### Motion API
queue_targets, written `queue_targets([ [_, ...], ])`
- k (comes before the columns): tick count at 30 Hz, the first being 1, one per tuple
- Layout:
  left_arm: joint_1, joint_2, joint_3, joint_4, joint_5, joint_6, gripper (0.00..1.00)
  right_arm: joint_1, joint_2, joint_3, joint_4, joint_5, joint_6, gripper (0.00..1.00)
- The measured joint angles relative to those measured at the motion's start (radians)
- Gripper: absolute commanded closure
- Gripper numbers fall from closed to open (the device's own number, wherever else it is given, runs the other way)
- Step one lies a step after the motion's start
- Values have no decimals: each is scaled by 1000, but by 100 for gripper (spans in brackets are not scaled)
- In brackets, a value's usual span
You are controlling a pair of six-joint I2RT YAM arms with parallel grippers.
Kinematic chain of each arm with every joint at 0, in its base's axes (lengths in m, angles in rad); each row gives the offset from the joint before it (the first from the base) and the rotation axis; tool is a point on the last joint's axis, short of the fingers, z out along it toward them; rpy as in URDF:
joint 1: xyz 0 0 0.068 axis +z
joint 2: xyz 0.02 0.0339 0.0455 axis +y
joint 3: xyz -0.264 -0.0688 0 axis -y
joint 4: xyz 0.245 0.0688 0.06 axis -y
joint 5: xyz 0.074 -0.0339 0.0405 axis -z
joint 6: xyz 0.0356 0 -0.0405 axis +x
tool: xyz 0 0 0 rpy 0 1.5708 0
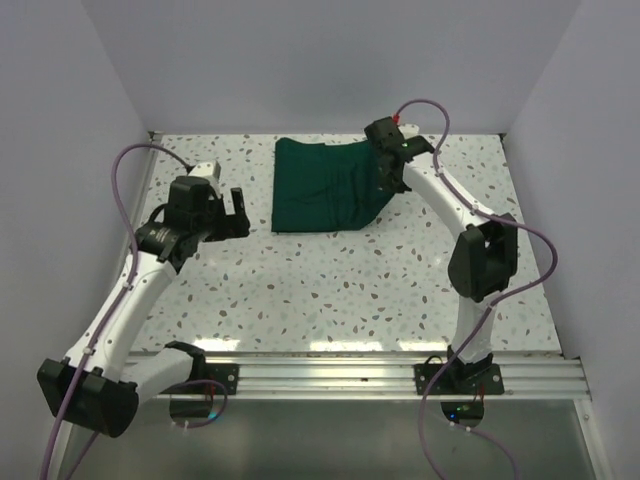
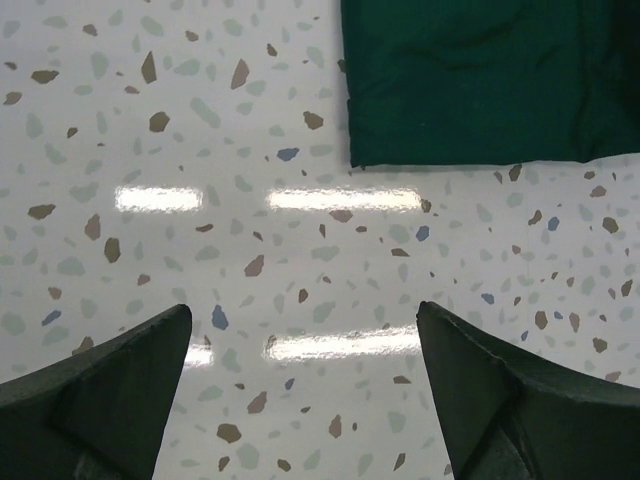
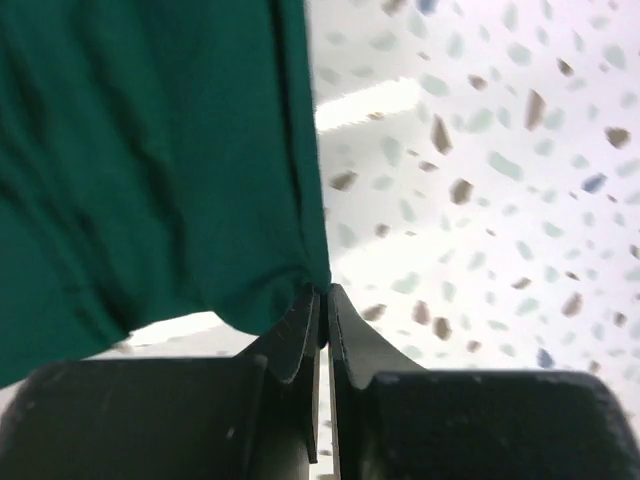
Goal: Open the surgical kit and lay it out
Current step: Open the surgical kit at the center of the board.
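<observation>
The surgical kit is a folded dark green cloth wrap [image 1: 325, 186] lying at the back middle of the table. No steel tray or instruments show; they are hidden. My right gripper [image 1: 385, 165] is shut on the wrap's right edge and holds that edge lifted; in the right wrist view the cloth [image 3: 150, 160] hangs from the pinched fingertips [image 3: 324, 292]. My left gripper [image 1: 235, 212] is open and empty, above the table to the left of the wrap. In the left wrist view the wrap's corner [image 2: 480, 90] lies ahead at the upper right, between and beyond the spread fingers [image 2: 110, 390].
The speckled white table [image 1: 350, 280] is enclosed by pale walls at the back and both sides. A metal rail [image 1: 380, 375] with the arm bases runs along the near edge. Purple cables loop from both arms.
</observation>
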Motion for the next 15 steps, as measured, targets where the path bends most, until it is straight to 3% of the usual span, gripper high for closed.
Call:
queue_targets([
  [1,-5,28,8,21,10,-1,2,-13,-9,-41,-4,9,-4,56],
  [2,-16,60,19,40,14,-3,2,-29,-14,-93,-8,14,-8,2],
  [9,-181,400,144,125,-18,-19,5,-150,-14,-225,-59,37,-44,2],
  [15,-373,762,414,108,-124,-61,9,-217,-72,-252,-71,32,-57,2],
])
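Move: The right hand still pinches the green kit's free flap by its near corner. The bare spot where that corner will lie is about 9 cm to its right, 2 cm back and 15 cm below, while the middle of the kit is some 15 cm ahead and 16 cm left. From the empty left hand, the kit's middle is roughly 30 cm ahead, 22 cm right and 17 cm below, its near left corner about 14 cm ahead and 7 cm right. The right hand carries the flap to the right, down and slightly back, soon spreads its fingers wide to let the green cloth go, and carries on past the flap's edge for about 12 cm rightward in all, its wrist tipping some 15 degrees down before it lifts slightly, clear of the table. Meanwhile the left hand, open and empty, sweeps about 17 cm right, sinking and reaching forward some 8–9 cm each with a clockwise turn, towards the kit's near edge without touching it. ##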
